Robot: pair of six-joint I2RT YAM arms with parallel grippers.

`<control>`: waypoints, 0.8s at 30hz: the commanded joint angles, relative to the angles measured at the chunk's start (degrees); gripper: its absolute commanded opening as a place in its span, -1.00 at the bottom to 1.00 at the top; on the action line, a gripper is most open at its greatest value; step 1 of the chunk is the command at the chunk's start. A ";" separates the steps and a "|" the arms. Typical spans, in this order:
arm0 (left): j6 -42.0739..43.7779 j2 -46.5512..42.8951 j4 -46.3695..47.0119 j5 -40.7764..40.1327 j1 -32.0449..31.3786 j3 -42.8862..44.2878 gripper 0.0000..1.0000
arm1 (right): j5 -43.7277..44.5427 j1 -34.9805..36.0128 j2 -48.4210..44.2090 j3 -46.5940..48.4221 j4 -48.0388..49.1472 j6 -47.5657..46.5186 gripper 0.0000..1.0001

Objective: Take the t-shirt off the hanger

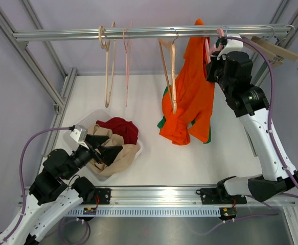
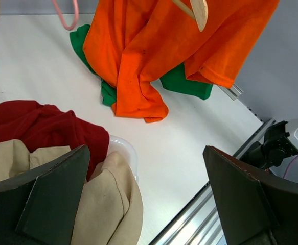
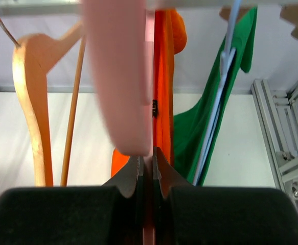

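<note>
The orange t-shirt (image 1: 189, 92) hangs from a pink hanger (image 1: 208, 47) on the metal rail (image 1: 62, 35), its hem hanging free above the table. My right gripper (image 1: 213, 60) is up at the rail, shut on the pink hanger (image 3: 118, 76); in the right wrist view the jaws (image 3: 147, 158) pinch pink plastic, with the orange t-shirt (image 3: 164, 76) just behind. My left gripper (image 1: 113, 146) is open and empty, low over the basket. In the left wrist view the orange t-shirt (image 2: 154, 46) is far ahead of its fingers (image 2: 56, 199).
A green shirt (image 3: 210, 112) hangs on a blue hanger beside the orange one. A wooden hanger (image 1: 169, 66) hangs in front of it. Two bare hangers (image 1: 108, 66) hang at left. A clear basket (image 1: 87, 116) holds red (image 1: 120, 128) and beige (image 1: 115, 161) clothes.
</note>
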 commanded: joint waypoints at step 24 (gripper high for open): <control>7.19 33.20 17.24 -20.35 -44.30 19.87 0.98 | 11.14 15.81 -34.03 -31.05 6.25 19.37 -1.00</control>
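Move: The right hand already holds the pink hanger by its neck, hook up at the rail; the orange t-shirt's middle hangs about 8 cm ahead, 5 cm left and 17 cm below. The green shirt is some 12 cm ahead, 4 cm right, 17 cm below; the wooden hanger 6 cm ahead, 13 cm left, 8 cm below. From the left hand the orange t-shirt is about 33 cm ahead, 28 cm right, level; the basket 6 cm ahead, 7 cm left, 25 cm below. Keeping its pinch on the pink hanger's neck, the right hand draws the orange t-shirt back from the rail some 14 cm, sinking about 5 cm before rising slightly, and rolling nearly 20 degrees, left side up. The wide-open, empty left hand leaves the basket side and swings right about 14 cm, rising 5, then pulling back 8, yawing some 30 degrees clockwise; the distance to the t-shirt shrinks. ##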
